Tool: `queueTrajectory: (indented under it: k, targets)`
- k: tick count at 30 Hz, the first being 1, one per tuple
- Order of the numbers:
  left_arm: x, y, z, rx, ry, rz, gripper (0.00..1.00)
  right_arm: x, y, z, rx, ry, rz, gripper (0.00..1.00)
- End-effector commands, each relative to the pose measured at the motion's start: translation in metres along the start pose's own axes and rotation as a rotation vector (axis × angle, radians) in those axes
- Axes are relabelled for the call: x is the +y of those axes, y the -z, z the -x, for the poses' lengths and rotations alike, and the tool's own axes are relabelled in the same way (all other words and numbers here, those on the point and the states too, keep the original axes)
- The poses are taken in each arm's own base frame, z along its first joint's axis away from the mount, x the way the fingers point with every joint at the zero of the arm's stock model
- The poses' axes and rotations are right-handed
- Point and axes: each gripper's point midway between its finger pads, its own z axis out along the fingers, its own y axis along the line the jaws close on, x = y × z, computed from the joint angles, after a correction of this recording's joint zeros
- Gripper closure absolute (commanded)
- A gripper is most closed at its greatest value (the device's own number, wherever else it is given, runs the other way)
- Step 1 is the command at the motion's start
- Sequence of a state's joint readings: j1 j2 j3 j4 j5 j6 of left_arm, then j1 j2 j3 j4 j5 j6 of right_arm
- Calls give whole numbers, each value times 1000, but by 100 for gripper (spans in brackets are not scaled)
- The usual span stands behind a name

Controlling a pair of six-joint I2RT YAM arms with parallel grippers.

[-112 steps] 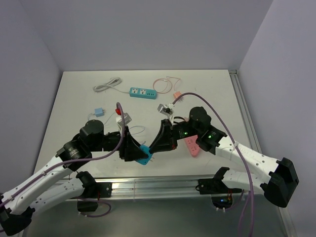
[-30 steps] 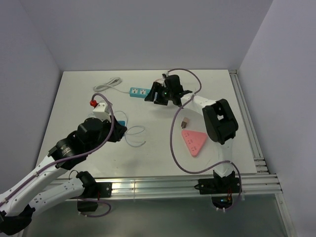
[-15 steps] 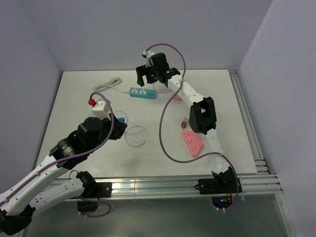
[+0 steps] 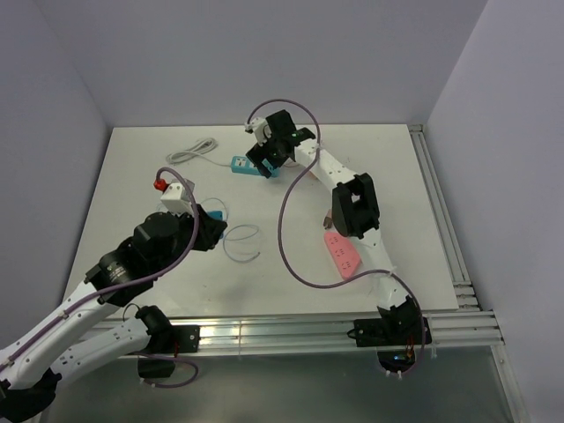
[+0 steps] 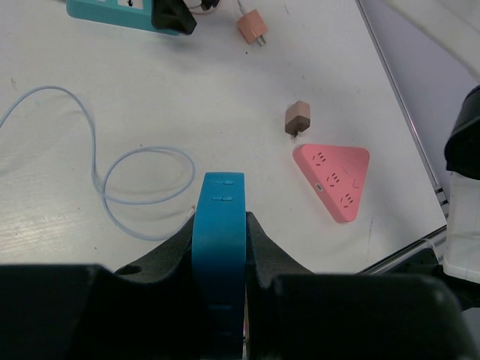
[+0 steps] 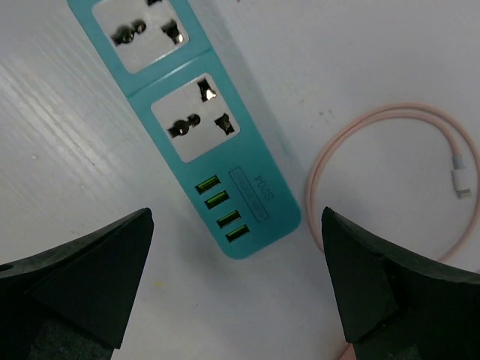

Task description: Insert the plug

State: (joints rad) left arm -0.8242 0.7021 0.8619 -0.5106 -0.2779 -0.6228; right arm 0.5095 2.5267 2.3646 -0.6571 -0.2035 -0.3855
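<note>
My left gripper (image 5: 219,214) is shut on a blue plug (image 5: 219,247) and holds it above the table; its pale blue cable (image 5: 135,176) loops on the surface ahead. In the top view the left gripper (image 4: 216,220) is at mid-left. My right gripper (image 6: 236,225) is wide open, jaws straddling the USB end of a teal power strip (image 6: 195,127) with two sockets, just above it. In the top view the right gripper (image 4: 264,164) covers the right end of the strip (image 4: 240,164) at the far middle.
A pink triangular power strip (image 5: 334,180) lies right of centre, a small brown adapter (image 5: 298,118) beyond it, and a pink plug (image 5: 251,26) further back. A pink cable (image 6: 390,172) loops beside the teal strip. The strip's grey cord (image 4: 194,152) lies far left.
My right arm has swung from the front middle to the far side and come down over the teal strip's right end. My left gripper has carried the blue plug up and left.
</note>
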Motion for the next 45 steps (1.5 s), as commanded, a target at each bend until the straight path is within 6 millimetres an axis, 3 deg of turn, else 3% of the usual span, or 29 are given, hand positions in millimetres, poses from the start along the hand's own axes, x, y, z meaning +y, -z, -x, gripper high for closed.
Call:
queueTrajectory:
  k: [1,6,9,12,18,20,22,23,26,27,30,32,33,35,36,38,39,40,42,43,45]
  targets:
    - [-8,3,16,-64,18,-34,100,-4,-1,9,1,82,-33,0]
    - [-9,4,19,-76,13,-42,100,9,-21,-2,26,133,-5,2]
    - [-9,3,19,-78,9,-41,100,20,-29,-4,34,159,17,9]
    - [-9,0,16,-66,4,-40,100,29,-30,-6,48,187,24,28]
    - [-14,1,14,-56,5,-69,100,55,-20,-3,26,213,94,54]
    - [-14,2,12,-45,0,-68,100,71,-13,6,28,239,98,73]
    - [-14,5,12,-32,-8,-71,100,86,-5,7,55,250,97,100]
    - [-15,6,12,-29,-19,-74,100,103,4,17,42,254,115,100]
    - [-17,12,11,2,-57,-89,100,138,30,19,33,211,243,100]
    - [-19,15,15,-1,-63,-95,100,152,38,16,33,199,316,100]
    - [-20,25,18,-2,-80,-115,100,171,60,-3,67,184,383,100]
    - [-27,34,20,-15,-101,-167,100,191,76,-28,114,198,438,100]
    - [-29,36,18,-17,-116,-193,100,201,78,-52,155,199,476,100]
    - [-33,46,21,-43,-128,-240,100,215,102,-54,121,202,522,100]
    - [-34,49,22,-56,-126,-254,100,226,106,-75,158,198,551,100]
    - [-36,56,25,-79,-131,-280,100,239,124,-82,161,196,574,100]
    - [-38,58,25,-79,-132,-294,100,254,128,-104,208,198,600,100]
    - [-38,59,24,-71,-143,-302,100,261,138,-105,202,197,603,100]
    - [-45,61,17,-38,-162,-345,100,270,141,-129,239,203,590,100]
    - [-44,60,14,-23,-172,-344,100,278,147,-130,233,207,577,100]
    - [-44,54,7,11,-181,-337,100,273,146,-140,241,206,541,100]
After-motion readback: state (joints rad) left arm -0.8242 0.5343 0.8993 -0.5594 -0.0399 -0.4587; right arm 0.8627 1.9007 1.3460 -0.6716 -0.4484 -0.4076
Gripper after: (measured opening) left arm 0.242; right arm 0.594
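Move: The teal power strip lies under my open right hand: its middle is about 7 cm to the left and 5 cm below, level fore and aft, its USB end between my fingers. The pink cable coil is 5 cm ahead and 8 cm right, the white cord coil 5 cm ahead and 27 cm left. From my left hand, holding the blue plug, the strip is some 34 cm ahead, 10 right, 23 below; the thin cable loop 8 ahead, 5 right. I sink my right hand about 4 cm, pinch the strip's USB end, edge left, then haul it back towards me, some 33 cm in all. On the way that hand rises about 3 cm and dips again, turning near 30 degrees counter-clockwise and tipping down. Late on, my left hand, still gripping the plug, draws back 5 cm, rises and turns clockwise. ##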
